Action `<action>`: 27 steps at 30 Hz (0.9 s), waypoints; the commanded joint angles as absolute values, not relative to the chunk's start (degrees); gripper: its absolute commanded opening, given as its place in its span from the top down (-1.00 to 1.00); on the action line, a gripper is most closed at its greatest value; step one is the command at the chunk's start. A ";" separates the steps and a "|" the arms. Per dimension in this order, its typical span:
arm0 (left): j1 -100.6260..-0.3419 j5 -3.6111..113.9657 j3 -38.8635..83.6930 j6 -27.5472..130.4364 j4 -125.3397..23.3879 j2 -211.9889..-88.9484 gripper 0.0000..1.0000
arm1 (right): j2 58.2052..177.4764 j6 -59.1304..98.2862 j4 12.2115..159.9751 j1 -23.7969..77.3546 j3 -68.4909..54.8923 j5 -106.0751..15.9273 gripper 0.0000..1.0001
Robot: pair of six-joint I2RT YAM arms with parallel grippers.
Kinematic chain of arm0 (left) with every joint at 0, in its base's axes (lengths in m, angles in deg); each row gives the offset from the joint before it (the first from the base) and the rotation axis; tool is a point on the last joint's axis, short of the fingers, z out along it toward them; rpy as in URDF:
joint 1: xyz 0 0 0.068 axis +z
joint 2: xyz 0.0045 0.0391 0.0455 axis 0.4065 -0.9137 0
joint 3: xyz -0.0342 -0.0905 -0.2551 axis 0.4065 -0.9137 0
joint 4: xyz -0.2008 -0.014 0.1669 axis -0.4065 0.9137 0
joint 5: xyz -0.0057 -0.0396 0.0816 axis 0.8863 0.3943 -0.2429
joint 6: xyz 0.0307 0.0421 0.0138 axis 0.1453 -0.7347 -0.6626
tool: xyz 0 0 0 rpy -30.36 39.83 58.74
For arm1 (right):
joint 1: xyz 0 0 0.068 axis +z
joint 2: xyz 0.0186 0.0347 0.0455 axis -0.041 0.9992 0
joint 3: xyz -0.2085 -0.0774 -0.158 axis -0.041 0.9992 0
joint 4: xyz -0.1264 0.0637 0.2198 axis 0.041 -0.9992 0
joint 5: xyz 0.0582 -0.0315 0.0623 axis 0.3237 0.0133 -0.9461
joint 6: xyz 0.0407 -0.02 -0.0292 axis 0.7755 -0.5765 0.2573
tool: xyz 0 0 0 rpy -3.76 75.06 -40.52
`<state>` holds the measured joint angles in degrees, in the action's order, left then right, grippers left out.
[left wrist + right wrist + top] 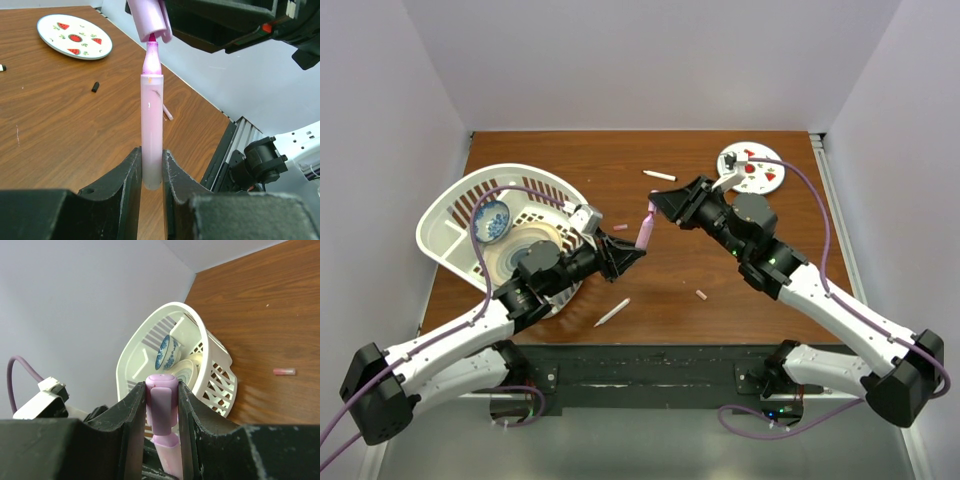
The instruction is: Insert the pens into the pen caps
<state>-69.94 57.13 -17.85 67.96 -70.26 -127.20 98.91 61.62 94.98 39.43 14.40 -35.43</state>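
A pink-lilac pen [151,130] stands upright in my left gripper [151,165], whose jaws are shut on its lower end. Its magenta tip just reaches the mouth of a lilac pen cap [149,17] right above it. That cap [162,405] is clamped in my right gripper [162,395], and the pen [172,457] shows just beneath it. From above, the two grippers [628,255] [660,208] meet over the table's middle with the pen [645,232] between them. Two white pens [659,175] [612,312] lie on the wood, as do a pink cap [620,227] and a peach cap [701,295].
A white basket [445,215] with bowls and dishes stands upright at the left. A round white plate [765,178] with red spots sits at the back right. A black cap [95,87] lies on the wood near that plate [75,36].
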 commanded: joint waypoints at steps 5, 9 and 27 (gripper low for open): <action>-70.22 55.88 -16.01 67.64 -72.43 -127.44 1.00 | 95.56 61.98 96.01 40.45 17.94 -36.03 1.00; -70.30 55.79 -15.48 67.81 -73.13 -127.97 1.00 | 95.82 61.72 96.35 42.38 19.61 -34.54 1.00; -70.13 50.61 -10.20 67.11 -73.39 -131.58 1.00 | 97.85 52.58 89.42 52.58 24.09 -22.94 1.00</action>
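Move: The left hand holds the pink pen nib-up, and the cap it is for sits about 6 cm ahead of that hand, 4 cm to the right and 9 cm above. From the right hand, which grips that cap, the pen's middle is some 4 cm back, 3 cm left and 6 cm below. On the table roughly 26 cm below the left hand, a white pen lies about 4 cm back and 6 cm left, and a small red cap some 19 cm ahead and 4 cm left. Downward and back, drifting left late on, the right hand brings the held cap about 5 cm onto the pen's nib, tipping only slightly. The left hand starts sinking a little later, about 3.5 cm with a slight drift right, its fingertips dipping under 10 degrees. Both grippers keep their grip, and the two hands draw closer together over the pen's neck. ##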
